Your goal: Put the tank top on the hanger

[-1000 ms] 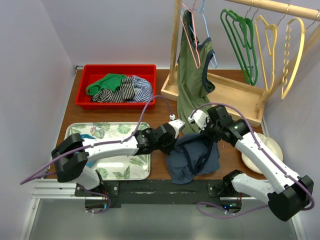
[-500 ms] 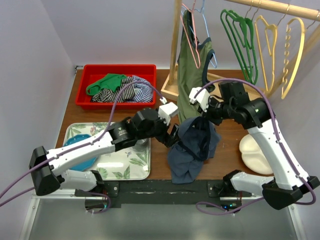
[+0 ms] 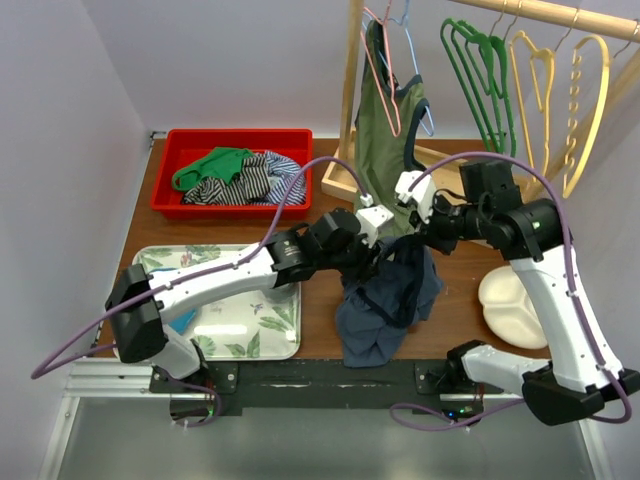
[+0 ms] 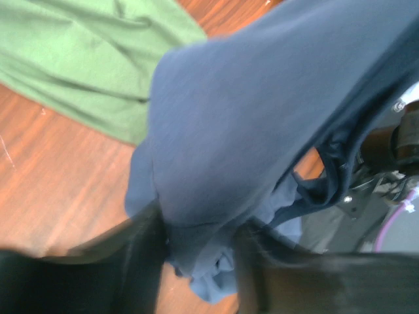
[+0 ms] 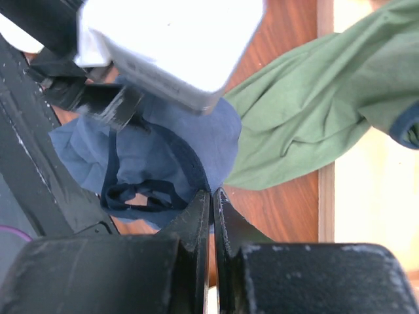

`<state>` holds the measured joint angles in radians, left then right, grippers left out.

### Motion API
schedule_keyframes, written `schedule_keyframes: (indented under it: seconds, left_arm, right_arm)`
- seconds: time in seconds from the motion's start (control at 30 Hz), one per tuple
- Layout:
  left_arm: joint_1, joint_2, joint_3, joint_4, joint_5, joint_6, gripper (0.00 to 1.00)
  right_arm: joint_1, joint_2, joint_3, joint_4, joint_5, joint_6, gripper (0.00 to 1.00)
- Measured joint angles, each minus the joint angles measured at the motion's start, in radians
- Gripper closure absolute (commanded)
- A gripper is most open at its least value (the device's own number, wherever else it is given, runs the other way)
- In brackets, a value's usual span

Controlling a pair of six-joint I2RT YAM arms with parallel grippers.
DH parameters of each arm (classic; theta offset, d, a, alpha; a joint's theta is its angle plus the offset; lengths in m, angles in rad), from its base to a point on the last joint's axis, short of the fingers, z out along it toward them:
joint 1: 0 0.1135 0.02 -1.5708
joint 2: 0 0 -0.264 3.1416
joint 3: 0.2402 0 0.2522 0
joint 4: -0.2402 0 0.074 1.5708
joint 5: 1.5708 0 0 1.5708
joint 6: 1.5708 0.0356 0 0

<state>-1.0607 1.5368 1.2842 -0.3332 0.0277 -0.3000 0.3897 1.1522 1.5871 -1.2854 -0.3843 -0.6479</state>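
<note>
The navy-blue tank top (image 3: pixel 385 300) hangs by its top edge from my right gripper (image 3: pixel 425 238), its lower part bunched on the table. In the right wrist view the right gripper (image 5: pixel 211 193) is shut on the tank top (image 5: pixel 150 154) at its hem. My left gripper (image 3: pixel 378 252) is pressed against the cloth just left of it. The left wrist view shows the left gripper (image 4: pixel 196 258) with its blurred fingers apart and a fold of the tank top (image 4: pixel 249 118) between them. The mustard-yellow hanger (image 3: pixel 533 95) hangs on the rail at the back right.
An olive-green top (image 3: pixel 383 160) on a pink hanger hangs right behind the grippers. Green hangers (image 3: pixel 482 85) and a yellow hanger with holes (image 3: pixel 592 110) share the rail. The wooden rack base (image 3: pixel 470 190), a red bin (image 3: pixel 168 160), a leaf-print tray (image 3: pixel 255 340) and a white dish (image 3: pixel 520 300) surround the spot.
My right gripper has lifted the tank top higher and toward the rack. The left gripper let go, opened wide, swung up to the raised cloth and is narrowing around a fold.
</note>
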Motion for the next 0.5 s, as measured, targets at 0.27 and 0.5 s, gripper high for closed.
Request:
schedule_keyframes:
  seconds: [0.27,0.5]
  left_arm:
    - [0.006,-0.027,0.147,-0.142,-0.026,0.050,1.00]
    - [0.040,-0.196,0.367,-0.158,0.151,0.048,1.00]
  right_arm:
    - [-0.053,-0.099,-0.068,0.070,0.115,0.062,0.89]
    - [-0.098,-0.179,-0.219,0.172,0.248,0.135,0.60]
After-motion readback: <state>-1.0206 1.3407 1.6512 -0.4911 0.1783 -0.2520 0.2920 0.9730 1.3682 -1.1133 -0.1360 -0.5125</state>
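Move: My left fingers are part open with the navy tank top's cloth between them; the garment's middle is about 5 cm back, 6 cm to their right and 8 cm below. The olive top on the rack is some 15 cm ahead and 8 cm to the right of my left hand, roughly level. My right fingers still pinch the tank top; its middle is about 6 cm back, 5 cm to their left and 18 cm lower. I shut my left fingers on the tank top and, once they grip, draw it up quickly by about 21 cm, easing slightly left and back while the fingertips tip up some 25 degrees. Meanwhile my right hand slides about 6 cm to the right, turning clockwise, and opens partway to let go of the cloth. ##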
